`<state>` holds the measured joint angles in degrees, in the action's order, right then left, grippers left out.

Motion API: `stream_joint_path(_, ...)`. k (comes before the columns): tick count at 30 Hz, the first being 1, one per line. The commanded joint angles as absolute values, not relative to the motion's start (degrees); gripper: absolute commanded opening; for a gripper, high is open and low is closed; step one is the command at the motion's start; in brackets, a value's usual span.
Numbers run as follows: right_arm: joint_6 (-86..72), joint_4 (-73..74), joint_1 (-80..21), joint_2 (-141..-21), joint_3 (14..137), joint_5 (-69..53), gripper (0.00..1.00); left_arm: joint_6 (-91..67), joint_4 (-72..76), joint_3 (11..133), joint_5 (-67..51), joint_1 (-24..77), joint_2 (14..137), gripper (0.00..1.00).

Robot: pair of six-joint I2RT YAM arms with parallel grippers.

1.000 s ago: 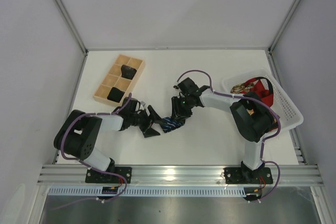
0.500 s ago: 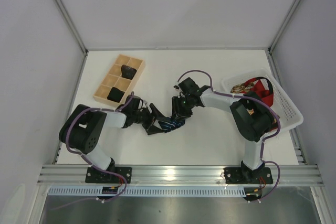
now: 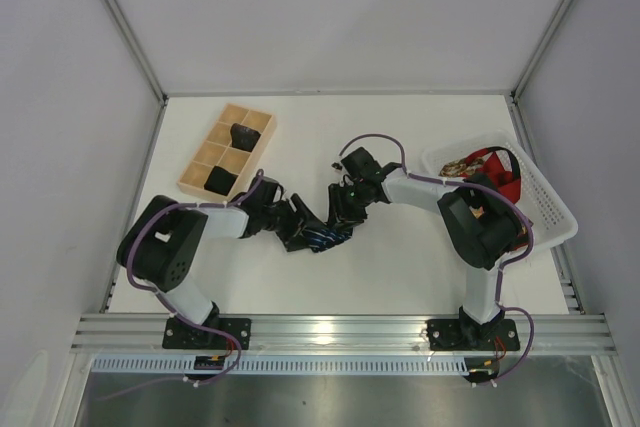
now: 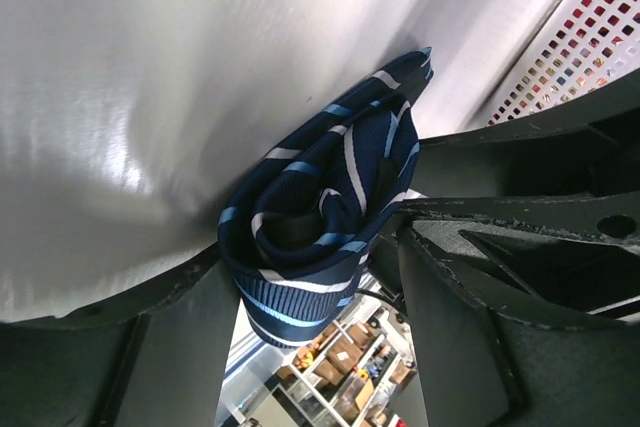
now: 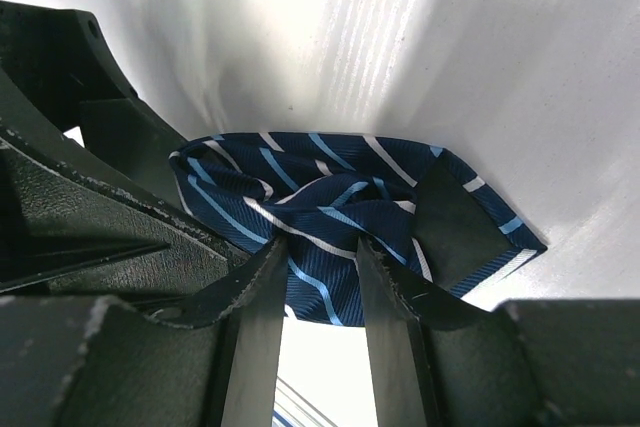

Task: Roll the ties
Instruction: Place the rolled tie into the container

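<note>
A navy tie with pale diagonal stripes lies rolled into a bundle at mid-table, between my two grippers. My left gripper reaches in from the left. In the left wrist view the roll sits between its fingers, with a gap still left to the right one. My right gripper comes from the right. Its fingers pinch a fold of the tie, and the loose end sticks out to the right. Two dark rolled ties sit in a wooden box.
The wooden compartment box stands at the back left. A white perforated basket at the right holds a red tie and a gold-patterned one. Purple cables loop over both arms.
My left gripper has moved right, up against the navy roll, and its jaws have narrowed around it. The right gripper has held its pinch in place.
</note>
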<state>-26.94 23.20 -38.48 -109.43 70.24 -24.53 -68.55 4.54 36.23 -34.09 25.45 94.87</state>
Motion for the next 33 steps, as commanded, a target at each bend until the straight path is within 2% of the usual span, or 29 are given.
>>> stream_joint_path(1,-26.3,22.9,-38.1,-111.4,69.5,-22.8,0.4,-66.3,2.9,35.2,-26.4,27.5,97.7,0.69)
stream_joint_path(6,-26.1,22.9,-38.1,-111.7,69.4,-22.9,0.39,-65.7,4.1,35.3,-25.4,28.6,98.5,0.68)
stream_joint_path(10,-25.9,22.8,-38.1,-111.9,69.4,-23.2,0.39,-65.1,4.8,35.3,-24.4,28.9,98.5,0.63)
stream_joint_path(13,-25.7,22.9,-38.1,-112.1,69.7,-23.4,0.39,-64.3,4.3,35.9,-23.8,29.3,99.3,0.45)
stream_joint_path(17,-25.6,23.2,-38.1,-112.0,69.9,-23.4,0.38,-63.6,4.9,35.7,-23.7,29.4,100.2,0.47)
stream_joint_path(24,-25.3,23.4,-38.1,-112.1,70.2,-23.4,0.38,-62.0,5.3,36.5,-23.4,29.8,100.5,0.43)
stream_joint_path(25,-25.3,23.4,-38.1,-112.1,70.4,-23.4,0.38,-61.3,5.2,36.6,-23.3,29.9,100.5,0.37)
stream_joint_path(27,-25.2,23.6,-38.1,-112.1,70.6,-23.4,0.38,-60.0,4.9,37.0,-23.0,29.9,100.5,0.32)
stream_joint_path(30,-24.9,24.3,-38.1,-112.1,71.5,-23.2,0.38,-58.4,4.6,37.4,-22.6,29.9,100.4,0.18)
stream_joint_path(31,-24.8,24.7,-38.0,-112.1,72.0,-23.1,0.38,-57.9,4.6,37.4,-22.6,29.9,100.4,0.08)
stream_joint_path(33,-24.6,25.3,-37.8,-112.0,72.6,-23.1,0.38,-56.4,3.6,37.8,-22.6,29.9,100.1,0.0)
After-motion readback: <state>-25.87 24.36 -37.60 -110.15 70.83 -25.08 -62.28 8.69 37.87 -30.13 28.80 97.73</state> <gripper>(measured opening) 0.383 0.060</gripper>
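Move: The rolled tie lies on the table right at my left fingertips: its middle is about 5 cm to their right, level with them ahead and 1 cm below, its left end already between my open fingers. From my right hand, which already holds the roll's other part, the middle is some 3 cm left, 2 cm back and 1 cm below. The wooden container sits about 19 cm left of my left hand and 22 cm ahead; the black rolled tie in its nearest compartment is some 20 cm left and 14 cm ahead. I close my left fingers, first partway and then almost shut, pinching the left end of the rolled tie. Meanwhile that hand eases about 1.5 cm right, towards my right gripper, sinking 1 cm and edging forward a little, the wrist swinging under 10 degrees. My right fingers keep their hold on the roll. ##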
